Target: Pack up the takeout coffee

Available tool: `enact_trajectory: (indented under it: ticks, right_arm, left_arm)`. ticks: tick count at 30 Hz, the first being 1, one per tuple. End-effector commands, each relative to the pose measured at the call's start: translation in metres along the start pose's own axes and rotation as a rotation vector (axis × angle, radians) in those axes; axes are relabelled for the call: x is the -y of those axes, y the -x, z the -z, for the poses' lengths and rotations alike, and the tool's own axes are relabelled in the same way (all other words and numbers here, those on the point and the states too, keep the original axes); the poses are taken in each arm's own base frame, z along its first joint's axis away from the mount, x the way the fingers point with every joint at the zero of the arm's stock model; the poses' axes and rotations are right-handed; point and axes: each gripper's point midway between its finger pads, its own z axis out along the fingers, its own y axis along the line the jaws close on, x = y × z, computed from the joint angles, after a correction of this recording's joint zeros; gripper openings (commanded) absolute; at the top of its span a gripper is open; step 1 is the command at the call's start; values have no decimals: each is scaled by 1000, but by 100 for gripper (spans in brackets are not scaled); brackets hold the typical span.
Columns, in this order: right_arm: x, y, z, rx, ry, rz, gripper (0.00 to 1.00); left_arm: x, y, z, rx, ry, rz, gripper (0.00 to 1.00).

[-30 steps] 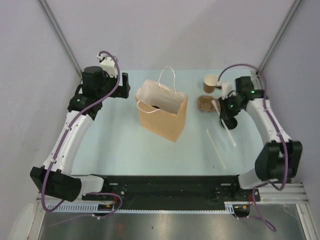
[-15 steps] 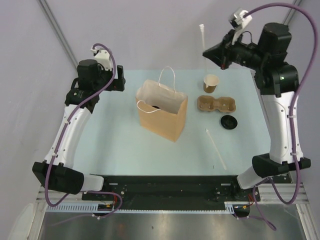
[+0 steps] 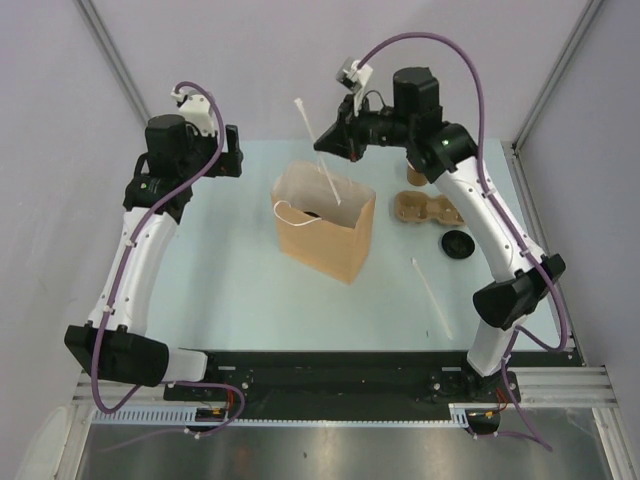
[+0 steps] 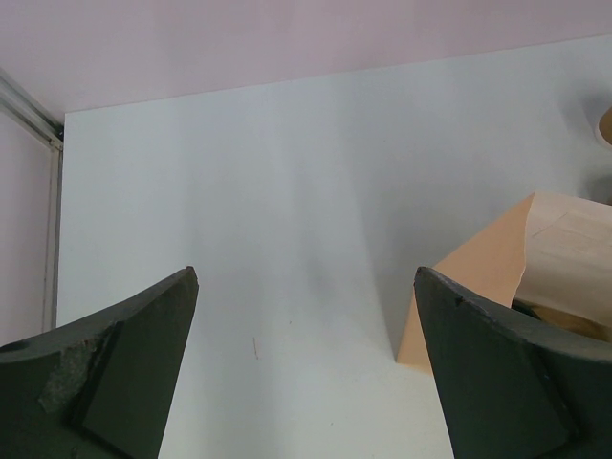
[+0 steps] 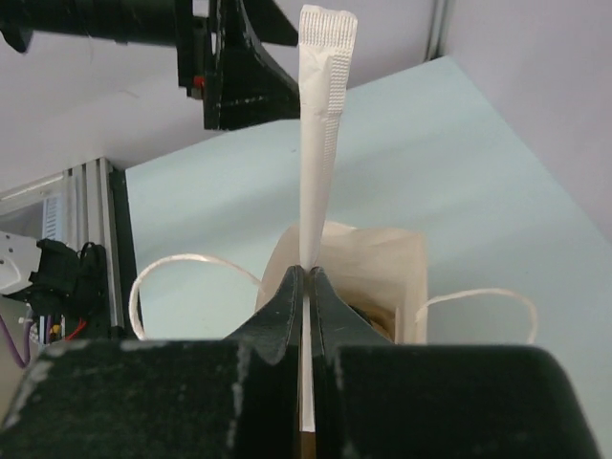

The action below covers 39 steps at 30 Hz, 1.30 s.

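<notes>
My right gripper (image 3: 322, 143) (image 5: 307, 271) is shut on a white paper-wrapped straw (image 3: 318, 152) (image 5: 319, 143) and hangs over the open mouth of the brown paper bag (image 3: 330, 235) (image 5: 382, 263). The straw's lower end points down into the bag. Something dark and round (image 5: 368, 320) lies inside the bag. A kraft paper cup (image 3: 415, 178) stands at the back right, mostly hidden behind my right arm. Its black lid (image 3: 457, 244) lies on the table. My left gripper (image 3: 232, 152) (image 4: 306, 277) is open and empty, left of the bag (image 4: 535, 258).
A flat brown cardboard cup carrier (image 3: 432, 210) lies right of the bag. A second wrapped straw (image 3: 432, 298) lies on the table in front of it. The bag's white handles (image 5: 182, 273) stick out to either side.
My right arm lifted the straw from the table's right side and swung it left over the bag. My left arm shifted slightly.
</notes>
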Motion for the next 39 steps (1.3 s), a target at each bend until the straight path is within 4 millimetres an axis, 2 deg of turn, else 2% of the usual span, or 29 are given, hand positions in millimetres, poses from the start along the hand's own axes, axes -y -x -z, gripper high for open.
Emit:
enact_trajectory:
  ticks: [1,3,4,6,7,11,13,14,15,17,20,21,23,24,25,26,27,28,30,31,32,34,35,36,37,38,39]
  right_arm:
    - [0,-28,-16,-31,23,54,0]
    - [-5,-53,-19,-83,38,39,0]
    - [-4,-83,-22,-138,44,8,0]
    - [-7,-101,-20,-169,43,9,0]
    - [-8,-127,-20,-217,44,-19,0]
    - [-6,-165,-18,-291,22,-38,1]
    - [-4,-176,-17,-326,20,-56,12]
    - [-4,-172,-17,-326,19,-54,26]
    - [-5,-175,-18,-344,20,-73,34]
    - [-3,-158,-19,-318,15,-63,47]
    - [-3,-134,-20,-272,2,-64,55]
    - [-3,-112,-20,-229,-3,-36,56]
    - [-1,-92,-20,-189,-18,-33,60]
    - [-2,-70,-17,-150,-25,-10,61]
    - [-1,-58,-16,-128,-34,-12,63]
    - [2,-48,-13,-109,-53,-6,67]
    - [1,-24,-8,-61,-65,17,70]
    - [5,-16,-4,-44,-83,5,74]
    - [17,1,8,-10,-137,-3,95]
    - [21,11,15,13,-158,0,100]
    - [26,16,22,22,-187,-20,100]
    - [47,18,42,31,-253,-51,100]
    - [54,17,53,31,-281,-81,100]
    - [61,15,62,29,-307,-99,100]
    - [80,8,79,23,-360,-125,100]
    - [90,-10,85,-8,-386,-161,100]
    - [92,-13,99,-4,-415,-189,100]
  left_arm:
    - [0,10,9,39,-16,13,100]
    - [0,5,9,26,-17,15,100]
    - [-1,5,9,25,-17,15,99]
    - [-1,1,9,14,-19,18,100]
    - [-2,0,9,13,-20,17,100]
    - [0,-8,8,-13,-32,21,100]
    - [0,-10,8,-17,-33,22,99]
    - [0,-11,8,-25,-35,23,100]
    - [0,-12,7,-30,-37,22,99]
    - [0,-12,7,-37,-39,25,100]
    - [2,-12,6,-47,-53,27,99]
    - [2,-11,5,-49,-54,27,99]
    - [3,-11,4,-58,-62,30,99]
    - [2,-10,3,-59,-64,31,100]
    - [2,-11,1,-69,-71,33,100]
    - [2,-6,3,-68,-77,36,100]
    - [2,-5,2,-75,-84,40,99]
    - [2,-4,2,-81,-101,46,100]
    - [3,0,0,-99,-128,56,99]
    - [2,0,0,-107,-142,64,100]
    - [8,2,-1,-122,-189,74,100]
    - [11,1,1,-138,-243,95,99]
    - [21,0,3,-152,-298,127,99]
    - [13,-4,0,-163,-296,148,99]
    - [10,-6,0,-173,-306,163,100]
    - [14,-11,0,-199,-336,169,99]
    - [19,-21,-5,-244,-377,184,99]
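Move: The right hand, holding a wrapped straw upright, hangs almost directly over the open takeout bag, whose middle is some 32 cm below it and only about 1 cm back and 1 cm right. Some 28 cm to the hand's right on the table lie the cup tray, about 12 cm farther out, and the second straw, about 12 cm nearer. From the left hand the bag is about 25 cm right, 6 cm back and 23 cm lower. The right hand plunges some 21 cm towards the bag's mouth, drifting slightly back, its fingertips dipping about 25 degrees, and at the bottom begins to open and lets go of the straw. It rises by the same amount, levelling out and opening fully on the way, then swings off right and forward, away from over the bag, while the left hand stays open and empty, tipping down a little. ##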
